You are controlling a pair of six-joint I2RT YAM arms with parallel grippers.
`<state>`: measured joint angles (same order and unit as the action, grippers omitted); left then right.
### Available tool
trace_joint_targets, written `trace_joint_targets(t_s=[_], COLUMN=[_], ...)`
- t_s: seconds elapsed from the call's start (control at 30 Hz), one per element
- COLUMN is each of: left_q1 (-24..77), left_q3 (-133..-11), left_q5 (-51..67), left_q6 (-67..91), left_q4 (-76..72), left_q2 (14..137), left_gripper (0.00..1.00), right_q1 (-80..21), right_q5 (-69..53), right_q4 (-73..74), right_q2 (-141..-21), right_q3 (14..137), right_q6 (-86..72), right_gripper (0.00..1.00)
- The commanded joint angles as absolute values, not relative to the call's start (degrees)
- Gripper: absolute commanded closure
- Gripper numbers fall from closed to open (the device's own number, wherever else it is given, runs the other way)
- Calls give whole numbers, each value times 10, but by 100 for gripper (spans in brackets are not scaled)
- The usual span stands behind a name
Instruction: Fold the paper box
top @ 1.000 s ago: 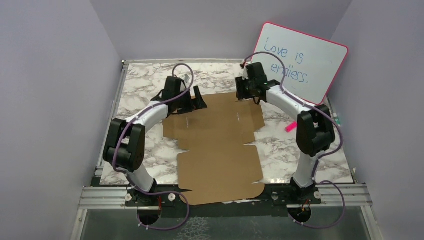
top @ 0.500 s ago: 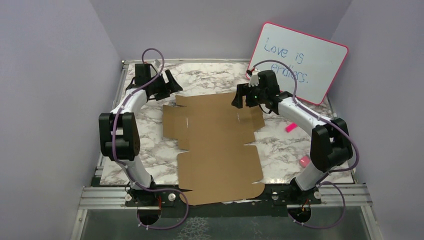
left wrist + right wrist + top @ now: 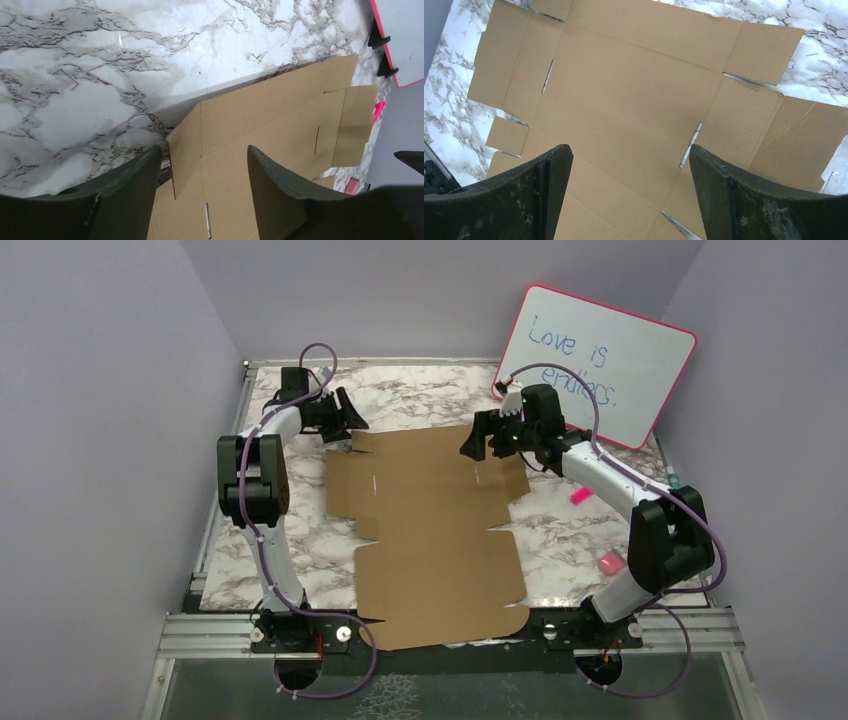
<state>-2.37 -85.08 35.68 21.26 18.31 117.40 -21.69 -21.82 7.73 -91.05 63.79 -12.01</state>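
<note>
The paper box is a flat brown die-cut sheet lying on the marble table, reaching from the middle to the near edge. My left gripper hovers at the sheet's far left corner. In the left wrist view its jaws stand apart, with a slightly raised corner flap between them, close to the left finger. My right gripper hangs over the sheet's far right part. Seen from the right wrist, it is open above the bare cardboard, holding nothing.
A pink-framed whiteboard with handwriting leans at the back right, close behind the right arm. Two small pink objects lie on the table right of the sheet. Purple walls close in the table on three sides.
My left arm swung out from over the sheet to its far left corner, and its jaws narrowed somewhat. My right gripper shifted slightly toward the near edge over the sheet and opened wider.
</note>
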Motion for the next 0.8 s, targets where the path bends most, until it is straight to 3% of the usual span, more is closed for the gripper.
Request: trace_joint_targets(t_s=[0.0,0.33,0.77], left_q1=[-28,-28,-25], left_q3=[-875,-883,-851], left_q5=[404,442,451], left_q6=[193,171,106], left_q4=[197,199,199], left_q2=[1203,1216,1116], left_gripper=[40,75,96], right_q1=[-218,-219,-219], right_q5=[-239,-265,-315], right_q4=[57,58,156], right_q2=[-898,-914,-933], right_q3=[633,648,761], right_q6=[-121,-108,3], right_gripper=[8,8,3])
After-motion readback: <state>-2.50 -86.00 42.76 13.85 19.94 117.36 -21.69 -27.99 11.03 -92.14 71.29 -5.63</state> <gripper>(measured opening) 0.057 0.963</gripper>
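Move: The box's far-left corner flap sits almost beneath the left gripper, about 1 cm back, 1 cm to the right and some 3 cm below, between its half-open fingers. From that gripper the far strip's middle is roughly 12 cm right and 1 cm back; the left side panel's middle is some 10 cm back and 1 cm left. From the right hand the flap lies about 19 cm left, 2 cm ahead and 10 cm lower. Lower the left gripper about 2.5 cm over the far-left corner flap while closing its fingers until they pinch the cardboard, then lift some 3.5 cm, turning slightly clockwise. Keep the right hand open and nearly still over the far right of the box, then raise it about 4 cm with a small drift to the left. ##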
